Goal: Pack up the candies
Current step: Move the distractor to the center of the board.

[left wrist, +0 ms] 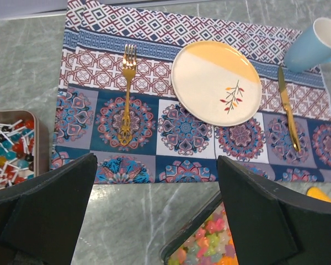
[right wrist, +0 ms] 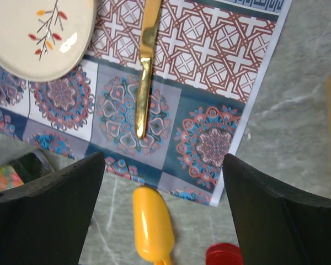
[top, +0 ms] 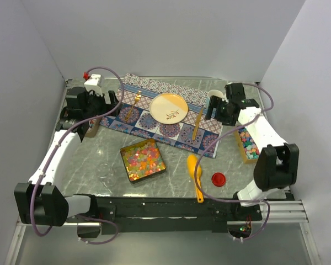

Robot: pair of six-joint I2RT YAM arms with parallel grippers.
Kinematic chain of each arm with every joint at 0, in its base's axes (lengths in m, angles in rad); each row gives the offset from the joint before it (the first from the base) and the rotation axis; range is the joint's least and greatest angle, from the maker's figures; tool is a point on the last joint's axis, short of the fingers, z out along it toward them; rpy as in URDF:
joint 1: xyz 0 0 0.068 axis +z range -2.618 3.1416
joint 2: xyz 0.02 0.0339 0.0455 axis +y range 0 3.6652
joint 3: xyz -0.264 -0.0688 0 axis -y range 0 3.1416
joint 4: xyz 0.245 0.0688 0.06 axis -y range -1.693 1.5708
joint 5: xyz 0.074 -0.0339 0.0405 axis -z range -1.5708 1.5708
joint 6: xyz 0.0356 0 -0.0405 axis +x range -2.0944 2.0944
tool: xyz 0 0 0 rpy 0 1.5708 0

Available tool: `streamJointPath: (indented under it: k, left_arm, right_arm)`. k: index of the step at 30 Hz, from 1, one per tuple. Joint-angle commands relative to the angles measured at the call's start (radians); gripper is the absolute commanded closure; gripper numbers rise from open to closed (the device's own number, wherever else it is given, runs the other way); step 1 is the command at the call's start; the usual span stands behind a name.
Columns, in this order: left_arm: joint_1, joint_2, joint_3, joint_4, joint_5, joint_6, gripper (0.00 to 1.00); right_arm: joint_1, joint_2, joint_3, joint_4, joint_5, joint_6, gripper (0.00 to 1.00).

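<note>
The candies, tiny and in mixed pink, orange, yellow and green, fill a square dark tin at the table's middle. In the left wrist view the candies show at the bottom edge, beside the right finger. My left gripper hovers open at the back left, over the placemat's left edge, and holds nothing. My right gripper is open at the back right. Between its fingers a yellow scoop lies on the table below, apart from them.
A patterned placemat carries a plate, a gold fork and a gold knife. A cup stands behind. A red lid lies near the scoop. A sweets box sits right, a lollipop tin left.
</note>
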Motion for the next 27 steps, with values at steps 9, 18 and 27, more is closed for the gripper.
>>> streamJointPath:
  k: [9, 18, 27]
  left_arm:
    - [-0.004, 0.023, -0.008, -0.001, -0.014, 0.103, 0.03]
    - [-0.004, 0.089, 0.008, -0.051, -0.079, 0.172, 0.03]
    - [-0.004, 0.127, 0.011, -0.078, -0.181, 0.247, 0.03]
  right_arm:
    - [-0.082, 0.182, 0.039, 0.030, 0.001, 0.169, 0.34]
    - [-0.088, 0.380, 0.193, 0.050, 0.242, 0.144, 0.31]
    - [-0.113, 0.508, 0.268, 0.038, 0.231, 0.167, 0.31]
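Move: The blue mug stands roughly 15 cm ahead of the right hand, about 2 cm to its right and some 10 cm lower. The knife lies on the mat about 4 cm ahead and 5 cm left of the right hand; the plate is about 12 cm ahead and 18 cm left, and the right candy box about 6 cm back and 17 cm right. From the left hand the mug is around 15 cm ahead and 42 cm right, far below. Towards the handle side of the blue mug, the open right hand sinks about 11 cm, slanting right early on and then also forward, some 7 cm each way. It turns clockwise by roughly 20 degrees and tips further down while the fingers narrow to about 70% open. The left hand, still wide open, drops about 7 cm and drifts slightly left. ##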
